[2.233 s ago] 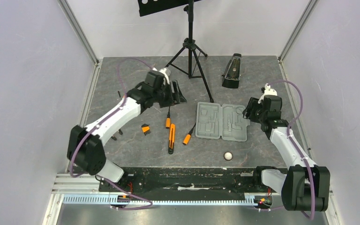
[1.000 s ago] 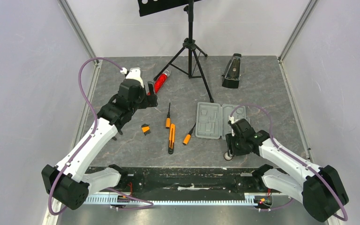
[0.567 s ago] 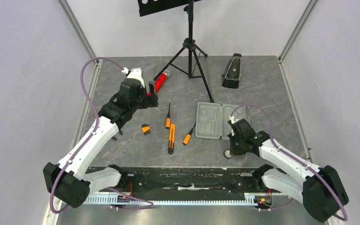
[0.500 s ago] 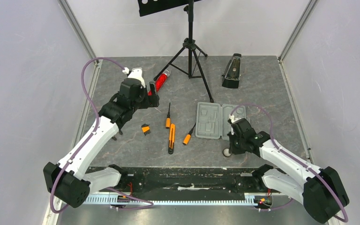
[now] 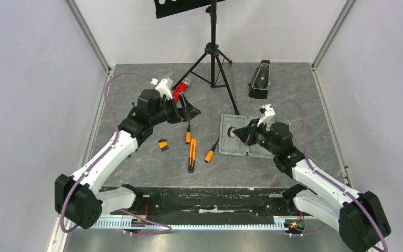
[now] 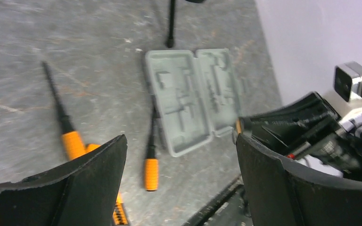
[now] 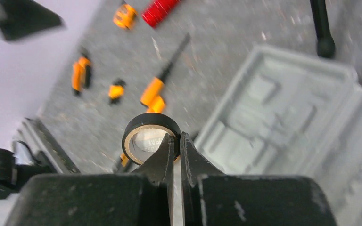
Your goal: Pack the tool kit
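The grey tool kit case (image 5: pixel 247 137) lies open and flat right of centre; it also shows as the case (image 6: pixel 191 99) and the case (image 7: pixel 283 113) in the wrist views. My right gripper (image 5: pixel 237 133) is shut on the wall of a round black tape roll (image 5: pixel 231 132), held in the air above the case's left half. In the right wrist view the fingertips (image 7: pixel 176 136) pinch the roll's rim (image 7: pixel 151 120). My left gripper (image 5: pixel 186 113) hangs open above the table, nothing between its fingers (image 6: pixel 181 179). Two orange-handled screwdrivers (image 5: pixel 188 131) (image 5: pixel 210 152) and an orange knife (image 5: pixel 191 156) lie left of the case.
A small orange-and-black tool (image 5: pixel 162 144) lies further left. A red glittery cylinder (image 5: pixel 179 90) sits behind my left gripper. A black metronome (image 5: pixel 260 80) stands at the back right, and a tripod stand (image 5: pixel 212 52) at the back centre.
My right gripper shut on the tape roll near the table's front edge, lifted it and carried it back over the case. My left arm swung right toward the screwdrivers, still open.
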Available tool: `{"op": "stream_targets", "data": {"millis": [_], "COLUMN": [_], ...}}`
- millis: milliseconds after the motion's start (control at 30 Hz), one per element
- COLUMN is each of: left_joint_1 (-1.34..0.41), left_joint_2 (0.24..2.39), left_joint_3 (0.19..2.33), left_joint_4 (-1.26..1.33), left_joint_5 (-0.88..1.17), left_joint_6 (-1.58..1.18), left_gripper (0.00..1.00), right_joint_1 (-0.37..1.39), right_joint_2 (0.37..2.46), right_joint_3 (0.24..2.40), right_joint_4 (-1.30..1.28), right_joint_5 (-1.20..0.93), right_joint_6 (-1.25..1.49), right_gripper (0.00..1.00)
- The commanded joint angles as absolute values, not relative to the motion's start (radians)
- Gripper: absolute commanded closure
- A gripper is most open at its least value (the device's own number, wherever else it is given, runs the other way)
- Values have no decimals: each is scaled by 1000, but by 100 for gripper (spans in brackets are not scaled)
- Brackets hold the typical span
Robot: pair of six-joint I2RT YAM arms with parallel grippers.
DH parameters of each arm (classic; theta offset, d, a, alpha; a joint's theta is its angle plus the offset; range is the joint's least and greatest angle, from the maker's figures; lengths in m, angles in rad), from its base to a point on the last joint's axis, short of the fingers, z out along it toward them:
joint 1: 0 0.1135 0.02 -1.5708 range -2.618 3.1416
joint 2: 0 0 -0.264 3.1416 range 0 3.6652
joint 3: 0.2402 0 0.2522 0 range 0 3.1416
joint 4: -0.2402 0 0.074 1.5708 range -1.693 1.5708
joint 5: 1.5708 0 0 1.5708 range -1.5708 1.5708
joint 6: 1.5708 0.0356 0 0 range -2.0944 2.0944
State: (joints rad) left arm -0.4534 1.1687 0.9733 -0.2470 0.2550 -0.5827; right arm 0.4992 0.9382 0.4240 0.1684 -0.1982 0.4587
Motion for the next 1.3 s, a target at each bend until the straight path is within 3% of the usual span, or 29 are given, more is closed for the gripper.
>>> {"op": "stream_targets", "data": {"millis": [0, 267, 433, 767, 1267], "left_joint_1": [-471, -572, -597, -609, -749], "left_joint_2": [1193, 1175, 1178, 1109, 1057], "left_joint_3": [934, 900, 906, 909, 989], "left_joint_4": [8, 265, 385, 460, 155], "left_joint_5": [500, 561, 606, 750, 731], "left_joint_6": [-735, -691, -642, -376, 98], "left_gripper": [9, 7, 7, 6, 8], "right_joint_1": [450, 431, 430, 430, 433], "right_joint_2": [998, 1216, 1303, 1313, 1298], "right_joint_3": [379, 412, 463, 541, 578], "right_joint_4": [748, 1365, 1553, 1526, 1449], "right_joint_5": [-382, -625, -688, -757, -803], "right_joint_6": [610, 936, 1093, 1154, 1122], "right_gripper": [100, 100, 100, 100, 100]}}
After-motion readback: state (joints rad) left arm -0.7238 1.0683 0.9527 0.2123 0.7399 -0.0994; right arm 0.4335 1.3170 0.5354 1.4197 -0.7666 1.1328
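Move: The electrical tape, already pinched in the right fingers, sits about 2 cm left and 1 cm back of that hand; from the open left hand it is roughly 18 cm right, 7 cm back and 8 cm lower. The right hand is taking it to the left gripper, some 20 cm left, 6 cm ahead and 9 cm higher. The opened tool case lies 6 cm ahead, 5 cm right and 13 cm below the right hand, the short screwdriver 10 cm left, 1 cm back and equally low. The tape is carried up nearly 20 cm and some 7 cm left, off the space over the case, the shut right fingers keeping their pinch and swinging to point left and slightly up; that hand then all but stands still. To meet it, the left hand sweeps right, back and up, over 10 cm each way, dipping slightly at the end, and turns clockwise and up until its wide-open fingers point level at the tape. ##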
